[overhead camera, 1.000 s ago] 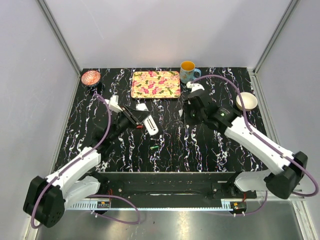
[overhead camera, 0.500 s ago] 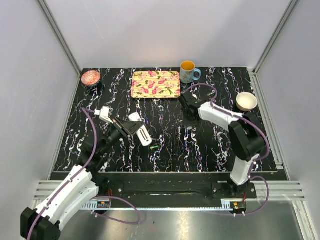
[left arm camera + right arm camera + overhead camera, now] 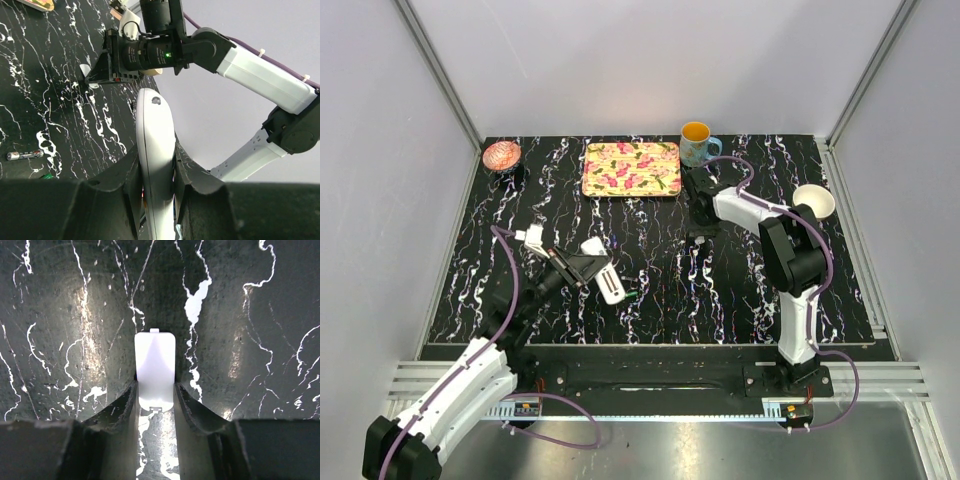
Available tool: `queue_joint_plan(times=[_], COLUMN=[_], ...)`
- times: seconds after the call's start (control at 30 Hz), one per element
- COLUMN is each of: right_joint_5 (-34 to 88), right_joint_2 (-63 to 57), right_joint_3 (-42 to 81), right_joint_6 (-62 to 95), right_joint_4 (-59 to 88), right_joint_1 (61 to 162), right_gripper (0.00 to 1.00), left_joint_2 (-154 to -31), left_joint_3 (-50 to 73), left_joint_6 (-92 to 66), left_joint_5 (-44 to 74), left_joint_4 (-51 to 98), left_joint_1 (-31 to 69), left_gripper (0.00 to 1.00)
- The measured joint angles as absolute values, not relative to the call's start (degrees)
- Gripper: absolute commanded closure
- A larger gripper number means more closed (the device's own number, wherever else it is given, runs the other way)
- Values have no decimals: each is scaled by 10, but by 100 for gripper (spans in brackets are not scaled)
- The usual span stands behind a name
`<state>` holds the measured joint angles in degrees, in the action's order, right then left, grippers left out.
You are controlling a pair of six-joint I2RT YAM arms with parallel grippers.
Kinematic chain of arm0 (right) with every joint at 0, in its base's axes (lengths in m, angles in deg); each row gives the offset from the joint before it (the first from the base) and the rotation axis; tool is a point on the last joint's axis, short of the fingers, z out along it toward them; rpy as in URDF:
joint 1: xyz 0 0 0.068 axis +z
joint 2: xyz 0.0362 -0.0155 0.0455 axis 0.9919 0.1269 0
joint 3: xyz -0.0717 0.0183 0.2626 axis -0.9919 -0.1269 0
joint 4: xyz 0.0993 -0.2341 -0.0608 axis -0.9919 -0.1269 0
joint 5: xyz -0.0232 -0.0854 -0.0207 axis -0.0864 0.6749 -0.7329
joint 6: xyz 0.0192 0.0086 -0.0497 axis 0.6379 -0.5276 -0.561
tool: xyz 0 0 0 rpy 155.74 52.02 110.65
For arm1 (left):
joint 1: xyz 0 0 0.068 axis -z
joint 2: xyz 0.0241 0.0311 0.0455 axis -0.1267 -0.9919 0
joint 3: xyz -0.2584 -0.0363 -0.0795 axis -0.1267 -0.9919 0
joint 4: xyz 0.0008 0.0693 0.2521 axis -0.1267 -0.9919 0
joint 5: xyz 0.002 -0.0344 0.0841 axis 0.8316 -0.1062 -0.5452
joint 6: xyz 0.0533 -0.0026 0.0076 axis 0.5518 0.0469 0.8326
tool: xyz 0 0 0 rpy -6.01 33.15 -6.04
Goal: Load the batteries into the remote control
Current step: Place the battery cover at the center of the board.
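The white remote control [image 3: 155,145] is clamped edge-on in my left gripper [image 3: 155,165], held above the table at the near left [image 3: 608,283]. Two batteries lie on the table beside it: a reddish one [image 3: 22,155] and a greenish one [image 3: 47,176], the greenish one also showing in the top view [image 3: 632,296]. My right gripper [image 3: 155,390] points down at the table near the mug [image 3: 700,228], shut on a small white cover piece [image 3: 155,365] that lies flat on the black marbled surface.
A floral tray [image 3: 631,168] and an orange-filled mug [image 3: 696,143] stand at the back. A white bowl [image 3: 813,202] sits at the right and a pink bowl [image 3: 501,155] in the back left corner. The right arm is folded upright over the right half.
My left gripper has drawn the remote nearer and to the left. The right arm has folded up, its elbow swinging in, with its gripper coming down low by the mug.
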<state>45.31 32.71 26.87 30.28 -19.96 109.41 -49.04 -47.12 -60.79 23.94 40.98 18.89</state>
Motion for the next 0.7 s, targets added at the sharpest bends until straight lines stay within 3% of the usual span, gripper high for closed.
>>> queue_joint_plan(times=[0.1, 0.2, 0.23, 0.37, 0.47, 0.7], right_joint_5=[449, 449, 449, 448, 445, 445], right_joint_2=[331, 331, 331, 326, 317, 260], right_joint_3=[271, 270, 269, 260, 250, 229], right_joint_6=[304, 305, 306, 312, 321, 334], right_joint_4=[-197, -196, -195, -186, -180, -195], right_joint_1=[1089, 1089, 1089, 1089, 1089, 1089], right_gripper=[100, 81, 67, 45, 39, 37], left_joint_2=[-494, -500, -500, -500, -500, -500], left_joint_3=[-466, -460, -459, -458, -457, -446], left_joint_6=[-598, -588, -586, -579, -575, -565], left_joint_5=[254, 264, 266, 270, 270, 271], left_joint_4=[409, 407, 408, 404, 399, 394], left_joint_1=[189, 189, 189, 189, 189, 189], left_gripper=[100, 100, 100, 100, 100, 100])
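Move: The right hand has the battery cover by its near part, already down on the black table; its middle lies about 1 cm ahead of the hand point and 1 cm below. The mug stands some 21 cm straight ahead of this hand, the flowered tray about 18 cm ahead and 16 cm left, and the white bowl about 8 cm ahead and 25 cm right. From the left hand, the cover lies roughly 17 cm ahead, 22 cm right and 21 cm lower. The right hand first stays almost still with its fingers still shut on the near part of the battery cover, holding it down at the table. Then the fingers spread to nearly twice their opening and let go of both long edges, and the hand rises about 3 cm straight off the cover, easing back towards its base by roughly 1 cm, fingers still pointing down and a little forward. ##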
